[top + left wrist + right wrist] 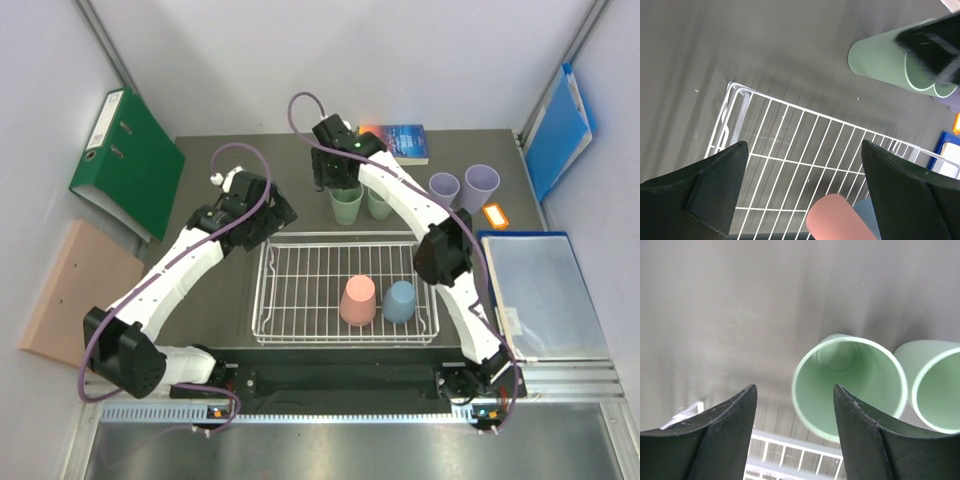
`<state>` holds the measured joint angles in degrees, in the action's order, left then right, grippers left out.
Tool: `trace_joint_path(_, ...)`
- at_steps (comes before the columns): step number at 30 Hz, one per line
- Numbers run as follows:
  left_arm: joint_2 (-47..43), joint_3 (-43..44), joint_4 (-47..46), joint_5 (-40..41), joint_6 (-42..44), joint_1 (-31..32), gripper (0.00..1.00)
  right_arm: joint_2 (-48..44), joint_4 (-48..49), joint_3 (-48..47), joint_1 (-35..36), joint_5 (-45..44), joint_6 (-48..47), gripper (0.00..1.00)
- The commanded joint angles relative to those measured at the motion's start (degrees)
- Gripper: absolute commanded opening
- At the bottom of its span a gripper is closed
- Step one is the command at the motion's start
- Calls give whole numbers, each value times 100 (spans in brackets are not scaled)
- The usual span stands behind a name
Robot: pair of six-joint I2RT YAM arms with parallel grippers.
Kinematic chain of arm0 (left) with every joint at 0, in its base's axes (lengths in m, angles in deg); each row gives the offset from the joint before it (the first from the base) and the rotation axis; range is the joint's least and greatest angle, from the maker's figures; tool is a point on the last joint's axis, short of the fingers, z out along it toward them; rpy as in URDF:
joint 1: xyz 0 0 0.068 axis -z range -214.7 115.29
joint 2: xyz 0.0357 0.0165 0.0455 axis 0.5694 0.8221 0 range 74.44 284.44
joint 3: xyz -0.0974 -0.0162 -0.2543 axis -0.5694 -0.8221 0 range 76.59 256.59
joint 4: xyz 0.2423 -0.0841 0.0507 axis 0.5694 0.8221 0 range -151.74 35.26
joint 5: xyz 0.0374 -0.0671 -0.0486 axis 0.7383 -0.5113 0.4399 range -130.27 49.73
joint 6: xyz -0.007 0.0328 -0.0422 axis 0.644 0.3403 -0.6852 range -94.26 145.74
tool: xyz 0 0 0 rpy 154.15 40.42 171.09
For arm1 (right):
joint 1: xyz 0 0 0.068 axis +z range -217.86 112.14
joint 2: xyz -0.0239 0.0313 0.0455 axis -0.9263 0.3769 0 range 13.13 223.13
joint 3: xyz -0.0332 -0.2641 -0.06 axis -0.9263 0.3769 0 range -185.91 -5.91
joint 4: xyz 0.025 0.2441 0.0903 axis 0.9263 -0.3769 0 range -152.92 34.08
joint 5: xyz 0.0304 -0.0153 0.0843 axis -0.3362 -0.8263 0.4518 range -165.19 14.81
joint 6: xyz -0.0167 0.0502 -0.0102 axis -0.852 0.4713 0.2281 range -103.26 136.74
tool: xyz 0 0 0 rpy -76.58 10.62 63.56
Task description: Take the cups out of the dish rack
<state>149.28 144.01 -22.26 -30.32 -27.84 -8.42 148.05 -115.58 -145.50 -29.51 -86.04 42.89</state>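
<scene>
The white wire dish rack [300, 272] lies mid-table. Inside it, upside down, stand a salmon pink cup [358, 300] and a light blue cup [400, 301]. Behind the rack two light green cups [347, 207] [379, 204] stand upright on the table, with two lavender cups [444, 188] [481, 183] to their right. My right gripper [341, 187] hovers open just over the left green cup [850, 382], holding nothing. The other green cup [935, 390] is beside it. My left gripper [805, 170] hangs open and empty above the rack's [790, 145] back left part, the pink cup [837, 220] to its front right.
A book [400, 142] lies behind the green cups. An orange tag [495, 215] and a clear folder [545, 290] lie at the right, a blue folder [560, 130] against the right wall. A green binder [125, 160] and a wooden board [65, 290] are at the left.
</scene>
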Motion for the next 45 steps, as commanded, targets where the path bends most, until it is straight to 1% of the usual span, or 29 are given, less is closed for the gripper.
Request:
trace_joint_path(1,-216,237,-143,94,155,8,99,-1446,603,184,32,-49,65,63)
trace_joint_path(2,-234,237,-151,112,190,0,99,-1702,1022,439,41,-40,57,64)
trace_joint_path(3,-251,228,-178,147,208,0,99,-1975,1244,972,76,-22,57,65)
trace_joint_path(4,-312,219,-195,190,251,0,99,-2517,1464,1230,85,4,57,66)
trace_joint_path(5,-348,219,-187,243,295,8,99,-2783,1823,1702,94,4,48,68)
trace_joint_path(6,-392,228,-178,270,339,8,99,-3030,1965,1924,120,-13,13,69)
trace_joint_path(7,-479,228,-169,305,409,8,99,-3502,2071,2127,120,-13,-22,71)
trace_joint_path(8,-541,228,-152,366,453,8,99,-3716,2220,2520,120,-31,-109,79)
trace_joint_path(10,-681,246,-56,419,611,8,99,-4338,2248,2900,138,-127,-198,93)
trace_joint_path(11,-726,254,-3,463,664,0,99,-4542,2274,3320,155,-197,-250,99)
trace_joint_path(14,-884,263,208,542,814,8,99,-5237,2013,4085,278,-644,-233,100)
trace_joint_path(16,-989,228,340,604,858,9,99,-5710,1888,4526,576,-1031,-251,99)
trace_joint_path(17,-1016,228,523,630,841,17,99,-5878,1809,4981,899,-1538,-190,100)
trace_joint_path(18,-1051,211,577,639,841,35,99,-6071,1800,5220,1085,-1804,-128,99)
trace_joint_path(19,-1138,176,613,648,841,52,99,-6491,1835,5466,1270,-2067,81,97)
trace_joint_path(20,-1191,149,683,639,849,70,99,-6713,1913,5912,1585,-2462,214,94)
trace_joint_path(21,-1253,44,683,630,858,87,99,-6906,1905,6074,1701,-2579,389,93)
trace_joint_path(22,-1375,-18,657,569,893,105,99,-7169,1609,6171,1772,-2641,834,93)
trace_joint_path(24,-1481,-211,639,516,928,114,99,-7303,1108,6225,2009,-2807,1276,95)
trace_joint_path(25,-1560,-264,648,499,929,123,99,-7347,592,6207,2132,-2861,1592,96)
trace_joint_path(26,-1605,-351,700,490,920,131,99,-7356,343,6155,2394,-2983,1708,99)
trace_joint_path(28,-1745,-413,745,464,893,140,99,-7365,-384,6076,2764,-3386,2154,100)
trace_joint_path(29,-1824,-518,719,463,893,158,99,-7374,-571,6058,3070,-3484,2288,100)
trace_joint_path(31,-2000,-598,605,481,885,158,99,-7392,-992,6057,3283,-3582,2508,100)
trace_joint_path(33,-2079,-668,517,402,937,175,99,-7453,-1161,6145,3521,-3564,2614,100)
trace_joint_path(36,-2019,-730,542,446,798,167,98,-7715,-1486,6601,3855,-3529,3096,100)
trace_joint_path(37,-1983,-713,682,463,701,167,98,-7821,-1557,6924,3917,-3494,3315,100)
trace_joint_path(40,-1895,-756,841,437,358,210,98,-8331,-1505,7540,4014,-3363,3545,99)
trace_joint_path(45,-1886,-634,1122,639,-38,298,99,-8911,-1356,7982,4014,-3362,3477,99)
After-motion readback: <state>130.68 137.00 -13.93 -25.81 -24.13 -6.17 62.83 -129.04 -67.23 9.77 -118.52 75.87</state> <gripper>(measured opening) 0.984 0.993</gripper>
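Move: The blue cup, upside down in the rack, lies about 26 cm back and 15 cm right of the empty right hand, some 7 cm below it; the pink cup is 8 cm left of the blue one and level with it. The green cup just set down stands 2 cm back and 5 cm right of this hand, the smaller green one 1 cm back and 13 cm right. From the left hand the blue cup is roughly 13 cm back and 23 cm right. The blue cup draws the right hand: from above the already released green cup it climbs steeply, swings back some 32 cm and 19 cm to the right over the rack, then sinks towards it. Its half-open fingers spread wide and tip up about 30 degrees, then partly down again. The left hand, open, eases back about 7 cm and a little left. ##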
